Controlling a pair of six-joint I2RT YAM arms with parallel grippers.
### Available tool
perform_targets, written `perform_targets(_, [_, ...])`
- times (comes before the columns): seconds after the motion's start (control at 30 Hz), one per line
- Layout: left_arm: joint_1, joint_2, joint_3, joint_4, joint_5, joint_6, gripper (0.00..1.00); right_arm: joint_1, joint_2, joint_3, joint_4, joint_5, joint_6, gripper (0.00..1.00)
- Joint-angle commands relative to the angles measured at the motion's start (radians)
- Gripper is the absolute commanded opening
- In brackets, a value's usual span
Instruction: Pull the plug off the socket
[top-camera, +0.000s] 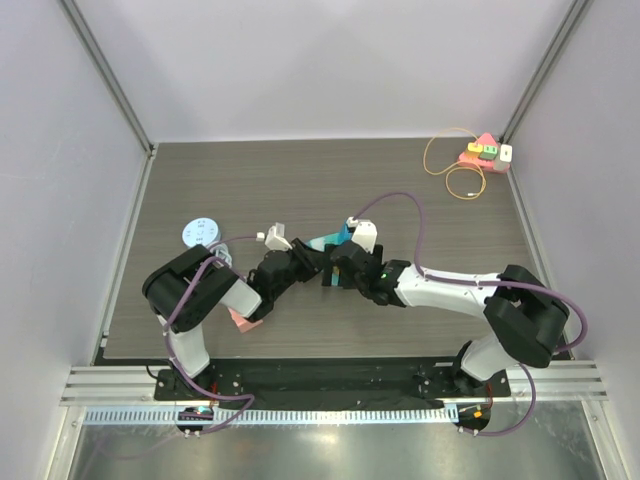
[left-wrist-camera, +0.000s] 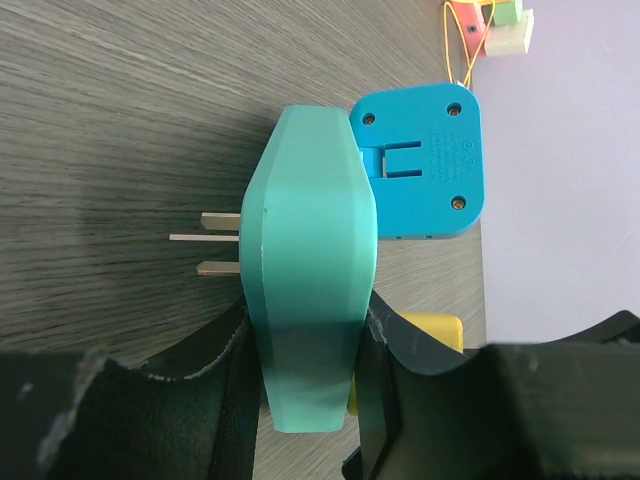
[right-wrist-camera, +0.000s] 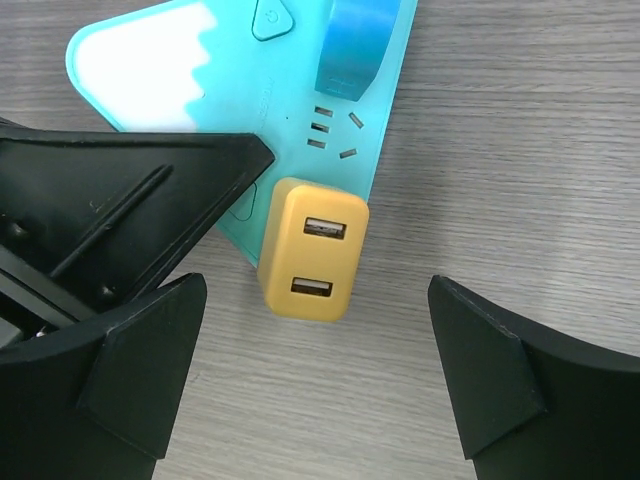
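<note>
A teal socket (left-wrist-camera: 310, 250) with a white patch on its face (right-wrist-camera: 150, 70) is clamped edge-on between the fingers of my left gripper (left-wrist-camera: 305, 335). Its metal prongs (left-wrist-camera: 215, 238) stick out to the left, just above the table. On its face sit a blue plug (left-wrist-camera: 425, 160) and a yellow USB plug (right-wrist-camera: 313, 250). My right gripper (right-wrist-camera: 315, 300) is open, with one finger on each side of the yellow plug and touching nothing. In the top view both grippers meet at the socket (top-camera: 335, 238) in the middle of the table.
At the back right corner lies a pink socket with coloured plugs (top-camera: 485, 152) and a looped orange cable (top-camera: 455, 170). A round blue-and-white disc (top-camera: 203, 232) lies at the left. A pink object (top-camera: 243, 318) shows under the left arm.
</note>
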Motion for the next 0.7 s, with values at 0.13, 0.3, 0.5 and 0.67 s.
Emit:
perform_targets(0.13, [-0.006, 0.003, -0.027, -0.041, 0.015, 0.056, 0.00, -0.033, -0.017, 0.118, -0.065, -0.077, -0.007, 1.00])
perform_targets(0.3, [-0.009, -0.006, -0.052, -0.039, 0.002, 0.055, 0.00, -0.043, -0.067, 0.089, -0.042, -0.100, -0.025, 0.84])
perform_targets(0.5, [-0.013, 0.000, -0.043, -0.041, 0.009, 0.058, 0.00, -0.093, -0.092, 0.073, -0.005, -0.160, -0.037, 0.66])
perform_targets(0.67, [-0.013, 0.009, -0.036, -0.039, 0.019, 0.053, 0.00, -0.134, -0.069, 0.052, 0.027, -0.235, -0.010, 0.65])
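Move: The right hand is empty and wide open. The blue plug lies about 9 cm ahead of it, neither left nor right, and some 2 cm lower. The yellow plug is nearer, about 3 cm ahead, 2 cm left and 3 cm below. The turquoise socket's middle is roughly 5 cm ahead, 4 cm left and 3 cm below. From the left hand, which grips the socket, the blue plug is about 6 cm ahead, 5 cm right and 2 cm up. Raise the right gripper some 4 cm, up and away from the yellow plug, adding about 2 cm forward late in the rise. Roll it slightly, left side up, and narrow the wide-open fingers by about a third, closing on nothing. Keep the left fingers pinching the turquoise socket and hold it practically still. ##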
